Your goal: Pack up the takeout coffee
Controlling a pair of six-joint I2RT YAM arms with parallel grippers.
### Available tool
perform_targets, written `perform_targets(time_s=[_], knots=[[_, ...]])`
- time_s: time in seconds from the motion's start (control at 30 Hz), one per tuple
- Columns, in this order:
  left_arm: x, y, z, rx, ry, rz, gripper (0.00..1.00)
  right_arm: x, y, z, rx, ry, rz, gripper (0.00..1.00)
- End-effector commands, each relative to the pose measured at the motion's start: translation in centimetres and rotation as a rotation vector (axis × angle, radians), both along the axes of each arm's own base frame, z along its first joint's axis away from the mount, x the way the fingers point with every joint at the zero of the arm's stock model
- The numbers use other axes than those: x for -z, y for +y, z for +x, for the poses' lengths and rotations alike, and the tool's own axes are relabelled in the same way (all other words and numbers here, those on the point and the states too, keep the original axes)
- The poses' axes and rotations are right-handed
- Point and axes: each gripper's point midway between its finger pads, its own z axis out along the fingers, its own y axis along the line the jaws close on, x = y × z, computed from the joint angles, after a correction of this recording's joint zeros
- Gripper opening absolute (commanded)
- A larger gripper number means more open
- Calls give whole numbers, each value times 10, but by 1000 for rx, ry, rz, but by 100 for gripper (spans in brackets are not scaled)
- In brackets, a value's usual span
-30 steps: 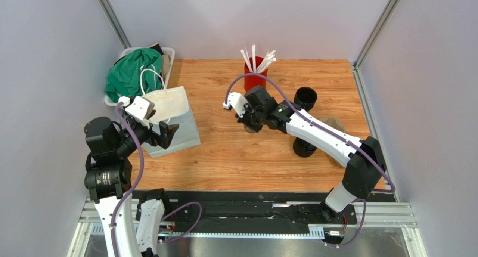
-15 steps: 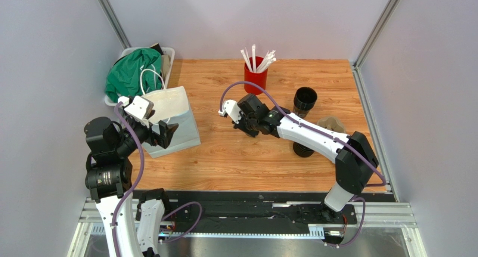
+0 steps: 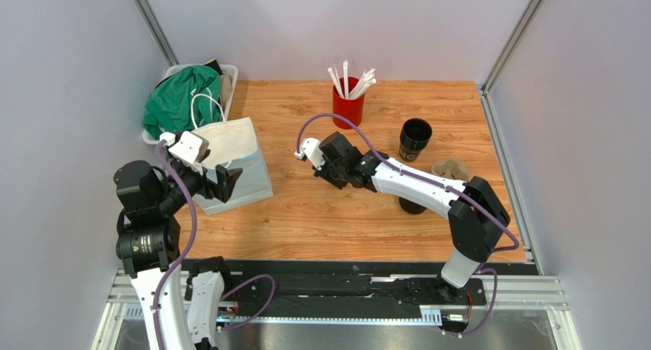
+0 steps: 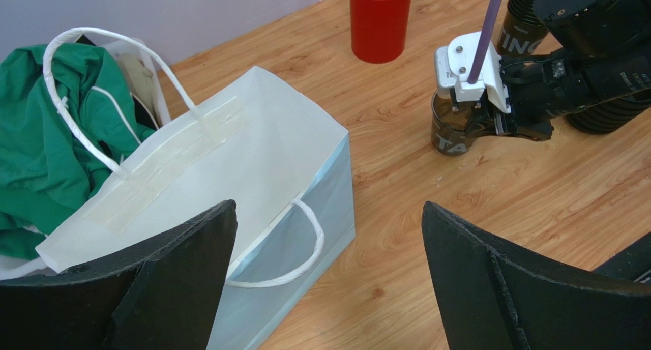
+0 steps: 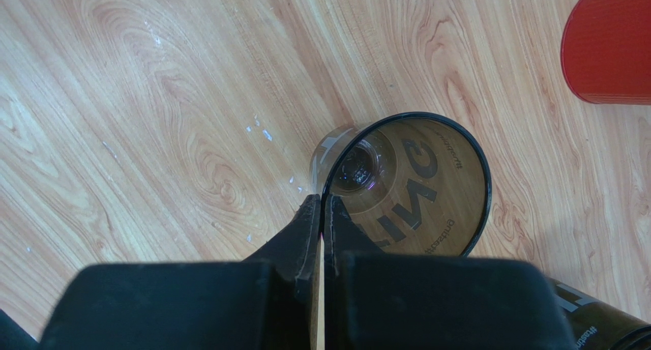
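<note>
My right gripper (image 5: 322, 201) is shut on the rim of a takeout coffee cup (image 5: 405, 186), one finger inside and one outside. The cup is dark, see-through, lidless and upright, low over the wood; in the left wrist view it (image 4: 451, 132) hangs under the right gripper's white camera block. Two more dark cups show in the top view: one (image 3: 415, 136) at the back right, one (image 3: 412, 206) half hidden under the right arm. My left gripper (image 4: 328, 205) stands wide open and holds nothing, just beside the white paper bag (image 4: 229, 174). From above, the right gripper (image 3: 335, 174) is mid-table, right of the bag (image 3: 233, 163).
A red cup of white straws (image 3: 348, 102) stands at the back centre. The brown pulp carrier (image 3: 451, 169) lies by the right arm's forearm. A white bin with green cloth (image 3: 183, 98) sits behind the bag at the back left. Grey walls close in both sides.
The right arm has carried its cup leftward and a little nearer, toward the bag. The left arm and bag have not moved.
</note>
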Motion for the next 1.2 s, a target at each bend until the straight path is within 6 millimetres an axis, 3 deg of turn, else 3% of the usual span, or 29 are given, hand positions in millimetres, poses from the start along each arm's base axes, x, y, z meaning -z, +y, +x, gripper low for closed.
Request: perform_targets(time_s=[0.0, 0.6, 0.77, 1.03, 1.17], knots=[[-5, 1, 2, -7, -22, -6, 99, -10, 14, 8, 29, -43, 75, 0], [-3, 2, 3, -8, -15, -11, 99, 3, 34, 0, 5, -72, 38, 5], [-2, 2, 3, -9, -15, -9, 99, -5, 33, 3, 13, -99, 40, 23], [-1, 2, 4, -6, -12, -12, 99, -27, 29, 9, 28, -161, 46, 36], [-1, 2, 4, -8, -12, -12, 99, -51, 24, 14, 45, -218, 62, 49]])
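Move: The right fingers already pinch the near wall of the smoky coffee cup at its rim. Its middle lies some 4 cm ahead and 6 cm below them, and its place on the table is 2 cm farther left. The paper bag stands about 24 cm left and 2 cm ahead, the red straw holder roughly 23 cm ahead and 6 cm right, the dark cup about 15 cm ahead and 25 cm right. From the left hand the coffee cup is about 15 cm ahead, 21 cm right, 28 cm down. Still pinching the coffee cup's rim, the right hand carries it about 2.5 cm left, towards the paper bag, sinking some 1.5 cm and easing slightly back to set it on the table. There the fingers open to nearly half and let go of the wall, one tip inside the cup and one outside, while the hand drifts about 1 cm forward and slightly right. ##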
